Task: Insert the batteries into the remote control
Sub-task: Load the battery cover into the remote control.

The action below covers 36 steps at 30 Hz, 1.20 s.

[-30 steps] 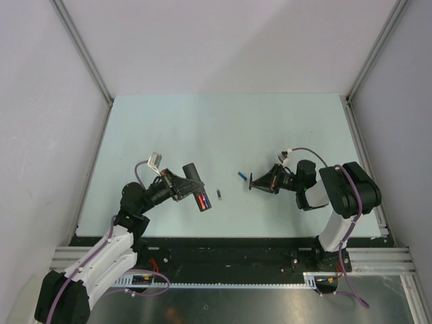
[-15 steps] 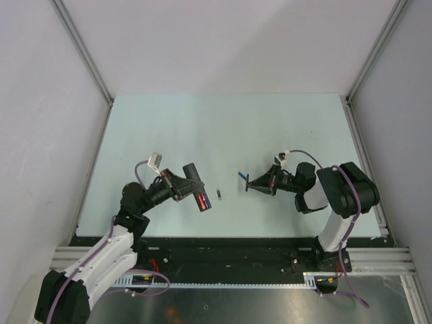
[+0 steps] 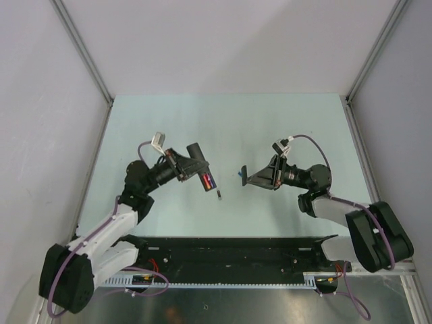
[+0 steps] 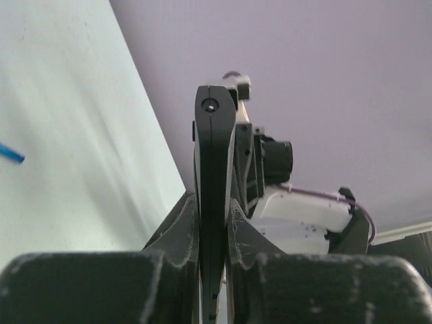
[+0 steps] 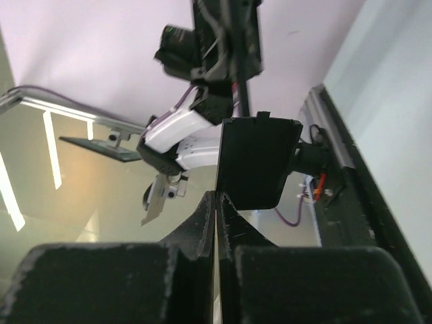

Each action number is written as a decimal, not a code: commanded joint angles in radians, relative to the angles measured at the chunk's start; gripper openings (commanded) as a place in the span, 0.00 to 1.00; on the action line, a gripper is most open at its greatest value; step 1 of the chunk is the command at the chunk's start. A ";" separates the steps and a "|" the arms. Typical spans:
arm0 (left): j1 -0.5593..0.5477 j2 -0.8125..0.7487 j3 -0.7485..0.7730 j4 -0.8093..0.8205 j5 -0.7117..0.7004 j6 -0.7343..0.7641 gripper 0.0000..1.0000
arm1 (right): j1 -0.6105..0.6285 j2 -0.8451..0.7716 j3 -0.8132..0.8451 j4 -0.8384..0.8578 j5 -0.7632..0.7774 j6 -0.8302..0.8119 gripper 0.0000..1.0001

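My left gripper (image 3: 185, 167) is shut on the remote control (image 3: 200, 165), a slim black bar held above the table. Its open end shows a red-orange and a purple battery (image 3: 208, 180) seated inside. In the left wrist view the remote control (image 4: 214, 155) stands edge-on between my fingers (image 4: 181, 229). A dark battery (image 3: 219, 196) lies on the table just below the remote, and a blue one (image 3: 239, 174) lies near the right gripper (image 3: 254, 178). That gripper is shut on the thin black back panel (image 5: 256, 162), held upright and facing the remote.
The pale green table (image 3: 283, 121) has grey walls on three sides and a black rail (image 3: 236, 246) along its near edge. In the left wrist view the blue battery (image 4: 10, 154) lies at far left and the right arm (image 4: 304, 216) sits behind the remote.
The left gripper carried the remote away from the near edge and slightly toward the centre. The right arm swung and stretched out, lifting the panel higher. The loose batteries stayed put.
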 commanded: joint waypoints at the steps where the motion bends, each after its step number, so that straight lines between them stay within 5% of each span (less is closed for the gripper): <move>1: 0.001 0.113 0.123 0.121 -0.018 -0.002 0.00 | 0.029 -0.119 0.062 0.276 0.023 0.089 0.00; 12: 0.001 0.362 0.387 0.287 -0.003 -0.105 0.00 | 0.118 -0.179 0.212 0.277 0.155 0.117 0.00; 23: 0.005 0.523 0.591 0.402 0.018 -0.263 0.00 | 0.195 -0.058 0.423 0.291 0.299 0.110 0.00; 36: 0.009 0.632 0.629 0.631 0.150 -0.505 0.00 | 0.209 -0.012 0.481 0.291 0.310 0.136 0.00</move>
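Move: The remote, held in the left fingers, has its open battery bay about 14 cm to the right hand's left, level fore and aft and at much the same height. The cover stands in the right fingertips, some 15 cm right of the left hand and 5 cm nearer the base. On the table, 20 cm below, the blue battery lies about 16 cm straight ahead of the right hand, the small battery 8 cm ahead and 10 cm left of it. The battery cover, still pinched in the right fingers, is carried up about 18 cm and late on some 4 cm left towards the remote, fingertips tilting up some 20 degrees. The left hand keeps its grip on the remote, raising it while taking it forward and slightly right, tipping its fingertips up too; both hands slow nearly to a stop, side by side. ##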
